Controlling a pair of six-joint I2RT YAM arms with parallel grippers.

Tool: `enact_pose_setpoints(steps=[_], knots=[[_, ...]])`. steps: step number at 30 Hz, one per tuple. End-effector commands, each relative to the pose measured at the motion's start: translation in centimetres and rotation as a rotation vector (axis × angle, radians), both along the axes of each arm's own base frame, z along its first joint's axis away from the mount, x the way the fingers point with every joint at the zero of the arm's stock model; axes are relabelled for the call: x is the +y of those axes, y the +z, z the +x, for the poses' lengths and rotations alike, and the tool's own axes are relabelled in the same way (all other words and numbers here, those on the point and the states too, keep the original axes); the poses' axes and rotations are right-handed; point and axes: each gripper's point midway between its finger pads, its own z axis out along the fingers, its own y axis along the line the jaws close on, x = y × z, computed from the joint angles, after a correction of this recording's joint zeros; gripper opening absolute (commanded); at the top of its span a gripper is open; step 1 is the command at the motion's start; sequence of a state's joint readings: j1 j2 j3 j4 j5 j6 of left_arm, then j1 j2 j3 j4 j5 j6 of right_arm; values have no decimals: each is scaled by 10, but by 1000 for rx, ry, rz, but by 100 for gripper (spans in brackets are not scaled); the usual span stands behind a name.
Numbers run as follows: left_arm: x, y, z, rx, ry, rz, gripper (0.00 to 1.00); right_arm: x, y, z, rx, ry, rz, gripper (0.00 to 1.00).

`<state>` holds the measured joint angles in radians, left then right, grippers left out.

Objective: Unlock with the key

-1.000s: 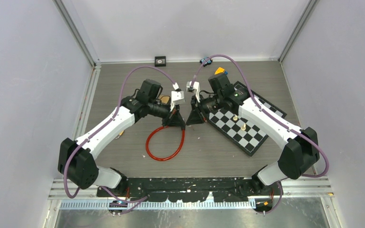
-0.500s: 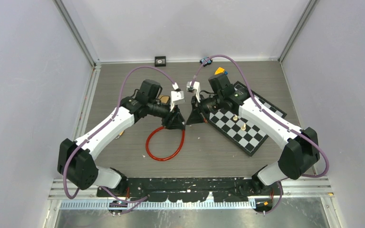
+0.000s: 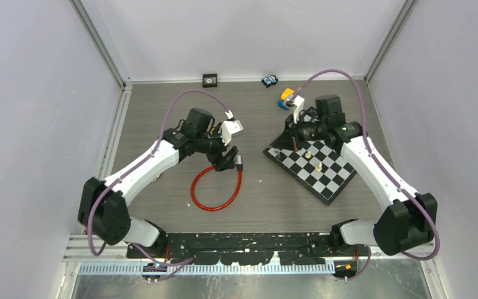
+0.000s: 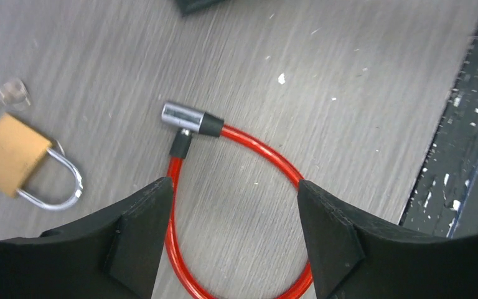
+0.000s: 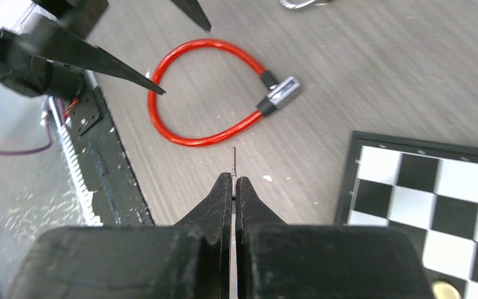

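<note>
A red cable lock [image 3: 215, 190] lies in a loop on the table, its silver lock head [image 4: 183, 117] at the far end of the loop. The cable's black end piece [image 4: 179, 144] meets the head from the side. My left gripper [image 4: 235, 187] hovers open over the loop, one finger [image 4: 140, 233] on each side, holding nothing. My right gripper [image 5: 233, 180] is shut on the key, whose thin metal tip [image 5: 232, 159] sticks out past the fingertips. It hangs clear of the lock head [image 5: 279, 95], near the chessboard's corner [image 3: 272, 151].
A brass padlock [image 4: 9, 152] lies behind the cable lock. A chessboard [image 3: 330, 180] with two pieces [image 3: 308, 154] sits on the right. Small objects [image 3: 269, 80], [image 3: 285, 96], [image 3: 210, 79] lie along the back edge. The black rail [image 4: 467, 124] runs along the table's near edge.
My left gripper has opened and let go of the key. My right arm has pulled back to the right, away from the lock, with the key in its shut fingers.
</note>
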<state>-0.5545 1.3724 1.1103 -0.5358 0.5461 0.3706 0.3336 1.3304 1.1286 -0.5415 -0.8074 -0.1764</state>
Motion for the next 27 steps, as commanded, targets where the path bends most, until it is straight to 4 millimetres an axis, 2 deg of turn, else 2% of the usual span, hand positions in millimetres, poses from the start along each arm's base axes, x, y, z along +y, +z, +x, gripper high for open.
enact_pose_setpoints(steps=[1,6,8,13,22,27], knots=[[8,-34,25,100,175,102,77,-22,36,14,-114,-100,76,1],[4,-72,44,153,307,180,77,-40,43,18,-127,-157,112,1],[2,-76,56,160,352,195,77,-42,43,19,-122,-164,121,1],[-12,-85,67,191,366,203,77,-44,40,21,-118,-171,121,1],[-28,-113,77,200,386,275,77,-45,34,23,-99,-169,124,1],[-37,-129,70,166,325,341,74,-45,31,23,-91,-168,127,1]])
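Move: Below and ahead of the open left hand lies the cable lock's metal head, about 7 cm forward, 4 cm to the right and 16 cm down; the brass padlock lies roughly 9 cm farther out and 8 cm left of that head, and the red loop's middle some 9 cm nearer and 7 cm left of it. From the right hand, which holds the key, the head is about 6 cm ahead, 10 cm left and 20 cm down, while the chessboard's middle is 8 cm ahead and 17 cm right. Plunging some 10 cm first, then easing forward and finally sinking again with a little drift right, the left hand comes down close over the lock head, its fingers still wide open and tipping about 30 degrees to point more steeply down. The right hand keeps the key pinched and backs off about 5 cm to the right, rising slightly and turning a little clockwise, then holds still. ##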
